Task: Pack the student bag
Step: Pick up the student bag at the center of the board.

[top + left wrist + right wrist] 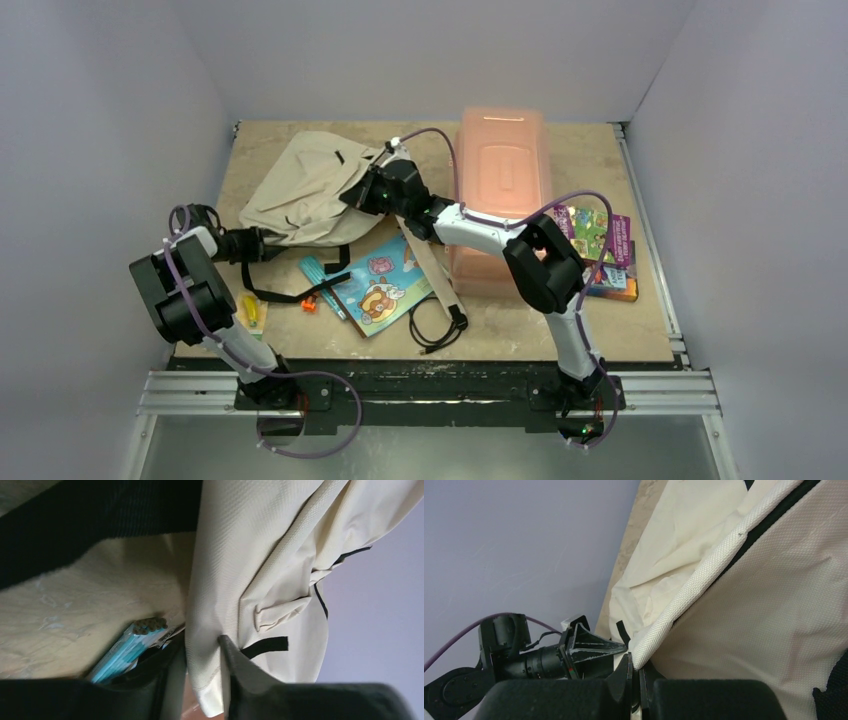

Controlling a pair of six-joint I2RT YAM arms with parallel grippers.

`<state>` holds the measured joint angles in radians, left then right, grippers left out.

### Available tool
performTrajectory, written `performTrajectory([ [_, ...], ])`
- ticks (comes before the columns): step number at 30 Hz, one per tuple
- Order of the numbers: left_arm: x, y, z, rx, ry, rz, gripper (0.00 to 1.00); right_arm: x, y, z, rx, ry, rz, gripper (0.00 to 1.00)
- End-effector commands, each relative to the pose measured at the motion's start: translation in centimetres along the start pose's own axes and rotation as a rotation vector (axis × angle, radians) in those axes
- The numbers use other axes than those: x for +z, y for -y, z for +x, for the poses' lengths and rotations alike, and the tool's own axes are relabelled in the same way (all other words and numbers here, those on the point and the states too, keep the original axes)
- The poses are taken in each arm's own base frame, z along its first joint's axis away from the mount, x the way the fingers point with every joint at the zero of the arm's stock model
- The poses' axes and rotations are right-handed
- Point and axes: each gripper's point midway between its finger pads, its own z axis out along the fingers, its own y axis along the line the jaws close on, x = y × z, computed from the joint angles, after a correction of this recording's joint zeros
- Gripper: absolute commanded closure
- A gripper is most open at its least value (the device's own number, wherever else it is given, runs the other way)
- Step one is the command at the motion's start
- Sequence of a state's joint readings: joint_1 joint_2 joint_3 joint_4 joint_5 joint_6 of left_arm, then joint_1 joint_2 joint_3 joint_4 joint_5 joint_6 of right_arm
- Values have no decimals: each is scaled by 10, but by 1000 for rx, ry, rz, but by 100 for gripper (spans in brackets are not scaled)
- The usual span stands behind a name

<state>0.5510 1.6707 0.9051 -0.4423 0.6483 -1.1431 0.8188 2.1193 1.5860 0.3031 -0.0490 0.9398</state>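
Observation:
The student bag [305, 190], beige fabric with black straps, lies at the table's back left. My right gripper [372, 192] is at its right side, shut on the bag's white woven rim [694, 585] and holding that edge up; in the right wrist view its jaws [635, 656] pinch the rim's end. My left gripper [262, 243] is at the bag's lower left corner. In the left wrist view its fingers [235, 670] stand either side of a fold of the bag [260, 560], and the cloth fills the narrow gap at the gripper [202, 680].
A translucent pink box [503, 190] stands right of the bag. In front lie a colourful booklet [385, 285], a blue pencil pack [322, 280], a black cable [435, 325], a beige strap [440, 275] and an orange clip [309, 303]. Books [600, 245] lie at the right.

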Motion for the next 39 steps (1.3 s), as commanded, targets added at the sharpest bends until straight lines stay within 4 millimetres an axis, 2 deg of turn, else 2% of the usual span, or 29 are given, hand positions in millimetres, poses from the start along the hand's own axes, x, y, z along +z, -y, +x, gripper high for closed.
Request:
performTrajectory([
  [1,7,20,6,78,-32,89,78,-12,-34,-26,-82,34,-87,100],
  [3,4,23,9,129,-33,103,90,-12,-27,-19,-171,-18,-54,100],
  [5,1,22,12,180,-32,102,100,-11,-10,-9,-294,-101,28,87],
  [6,1,20,14,198,-29,103,100,-18,7,3,-332,-178,109,84],
  [8,1,20,20,210,-32,129,100,-29,13,7,-346,-201,216,84],
  [9,0,20,22,218,-30,141,100,-36,11,6,-356,-193,247,84],
  [10,-1,20,22,230,-21,143,100,-45,13,1,-578,-210,244,62],
  [11,-2,21,22,240,-15,139,100,-52,9,-5,-652,-202,251,53],
  [13,0,19,20,242,-16,126,100,-62,-5,-12,-727,-187,254,43],
  [16,5,15,23,227,-43,130,100,-64,-25,-21,-764,-178,244,37],
  [21,10,14,26,222,-64,133,100,-35,-68,-4,-768,-183,94,33],
  [25,10,15,30,243,-63,129,100,-9,-91,6,-758,-154,29,30],
  [33,10,16,33,227,-81,140,100,26,-99,8,-749,-56,-49,30],
  [39,8,17,37,244,-76,140,100,52,-87,18,-767,-40,-57,30],
])
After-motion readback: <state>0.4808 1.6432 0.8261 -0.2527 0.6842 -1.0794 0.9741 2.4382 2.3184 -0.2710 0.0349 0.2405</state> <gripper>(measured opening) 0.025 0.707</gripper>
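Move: The left hand's half-open fingers straddle the near left edge of the student bag, whose middle lies about 12 cm ahead and 8 cm right, roughly level. The blue pencils are some 6 cm back and 8 cm right of it, 5 cm lower. The right hand still pinches the raised bag rim, with the bag's middle about 8 cm left, 3 cm ahead and 12 cm below; from this hand the picture book lies 18 cm back and 6 cm right, 17 cm below. Left hand shuts on the bag's near edge; right lets go, arcs up and about 8 cm left, fingers open. ##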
